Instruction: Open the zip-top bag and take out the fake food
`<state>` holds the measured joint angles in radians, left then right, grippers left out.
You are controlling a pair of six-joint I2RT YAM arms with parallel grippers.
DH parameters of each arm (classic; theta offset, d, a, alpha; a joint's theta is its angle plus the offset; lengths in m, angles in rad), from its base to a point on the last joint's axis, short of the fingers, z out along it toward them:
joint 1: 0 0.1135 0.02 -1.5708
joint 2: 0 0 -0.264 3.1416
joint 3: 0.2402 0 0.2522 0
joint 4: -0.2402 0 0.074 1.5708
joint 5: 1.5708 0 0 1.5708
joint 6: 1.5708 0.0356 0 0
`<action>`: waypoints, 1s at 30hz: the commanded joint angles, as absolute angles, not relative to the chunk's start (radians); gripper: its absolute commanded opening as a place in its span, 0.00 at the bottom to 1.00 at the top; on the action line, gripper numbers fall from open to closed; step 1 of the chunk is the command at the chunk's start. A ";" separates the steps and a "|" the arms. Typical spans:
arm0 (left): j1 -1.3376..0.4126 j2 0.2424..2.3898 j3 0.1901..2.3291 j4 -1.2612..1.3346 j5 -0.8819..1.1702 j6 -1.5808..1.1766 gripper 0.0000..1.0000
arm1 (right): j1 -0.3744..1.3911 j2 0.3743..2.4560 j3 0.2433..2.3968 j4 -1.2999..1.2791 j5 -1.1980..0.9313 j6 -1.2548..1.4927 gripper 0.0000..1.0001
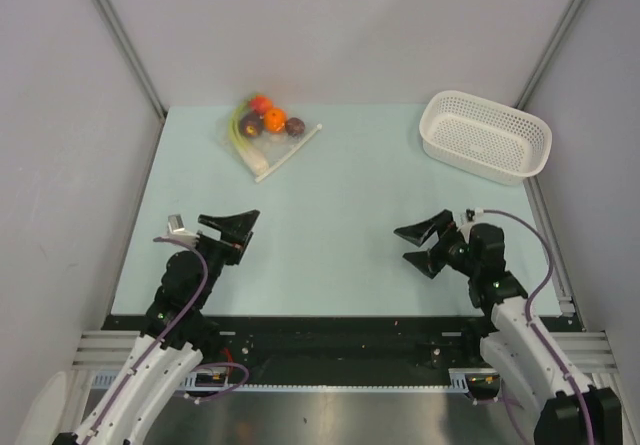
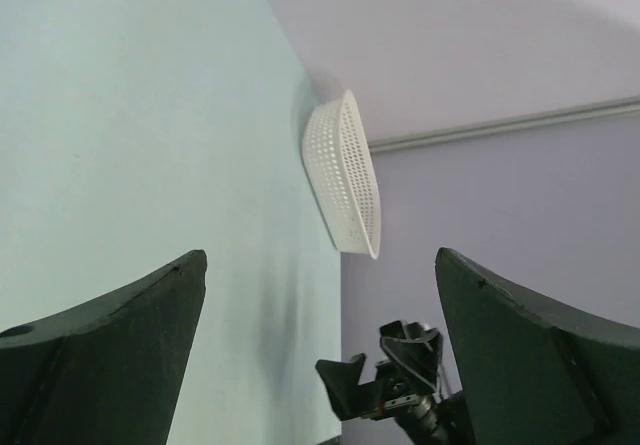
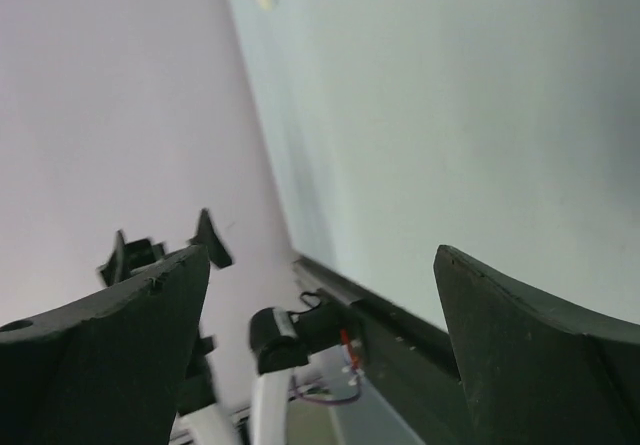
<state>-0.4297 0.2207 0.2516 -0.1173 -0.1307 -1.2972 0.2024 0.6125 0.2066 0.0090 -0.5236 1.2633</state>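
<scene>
The zip-top bag [image 1: 268, 137] lies flat at the far left of the pale green table [image 1: 350, 225], its white zip strip [image 1: 290, 154] on the near right edge. Inside it I see fake food: an orange ball [image 1: 275, 120], a red tomato [image 1: 261, 104], two dark purple lumps [image 1: 250, 125] and green stalks [image 1: 237, 127]. My left gripper [image 1: 246, 233] is open and empty, well short of the bag, with its fingertips [image 2: 190, 267] wide apart. My right gripper [image 1: 405, 246] is open and empty at the near right, with its fingertips [image 3: 447, 260] wide apart.
A white perforated basket [image 1: 486, 135] stands at the far right corner; it also shows in the left wrist view [image 2: 345, 180]. Grey walls with metal rails close in the table on three sides. The arm bases sit along the near edge.
</scene>
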 commanded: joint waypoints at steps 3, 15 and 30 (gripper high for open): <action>-0.423 0.313 0.429 -0.414 -0.239 -1.258 1.00 | 0.193 0.868 0.512 -0.103 -0.388 0.849 1.00; -0.408 0.432 0.514 -0.301 -0.374 -0.867 1.00 | 0.270 1.695 1.170 -0.079 -0.430 0.607 1.00; -0.384 0.874 0.857 -0.437 -0.189 -0.256 1.00 | 0.391 2.428 1.885 0.144 -0.462 0.813 1.00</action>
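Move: From my right hand, the far right end of the bag's zip strip lies about 44 cm ahead, 22 cm left and 12 cm below; the dark plum is about 45 cm ahead and 30 cm left, the white basket some 41 cm ahead and 27 cm right. From my left hand, the strip's near end is roughly 22 cm ahead, 3 cm left and 19 cm down, with the leek's middle about 37 cm ahead and 6 cm left. I sweep my right hand fast over the open table towards the bag's far right corner, some 32 cm forward and 15 cm left, first arching up, then dipping below its starting height, as it swings counter-clockwise and its left side rolls down. My left hand eases left, then forward about 6 cm towards the strip's near end, rolling its left side up some 55 degrees. Both grippers stay wide open, touching nothing. ##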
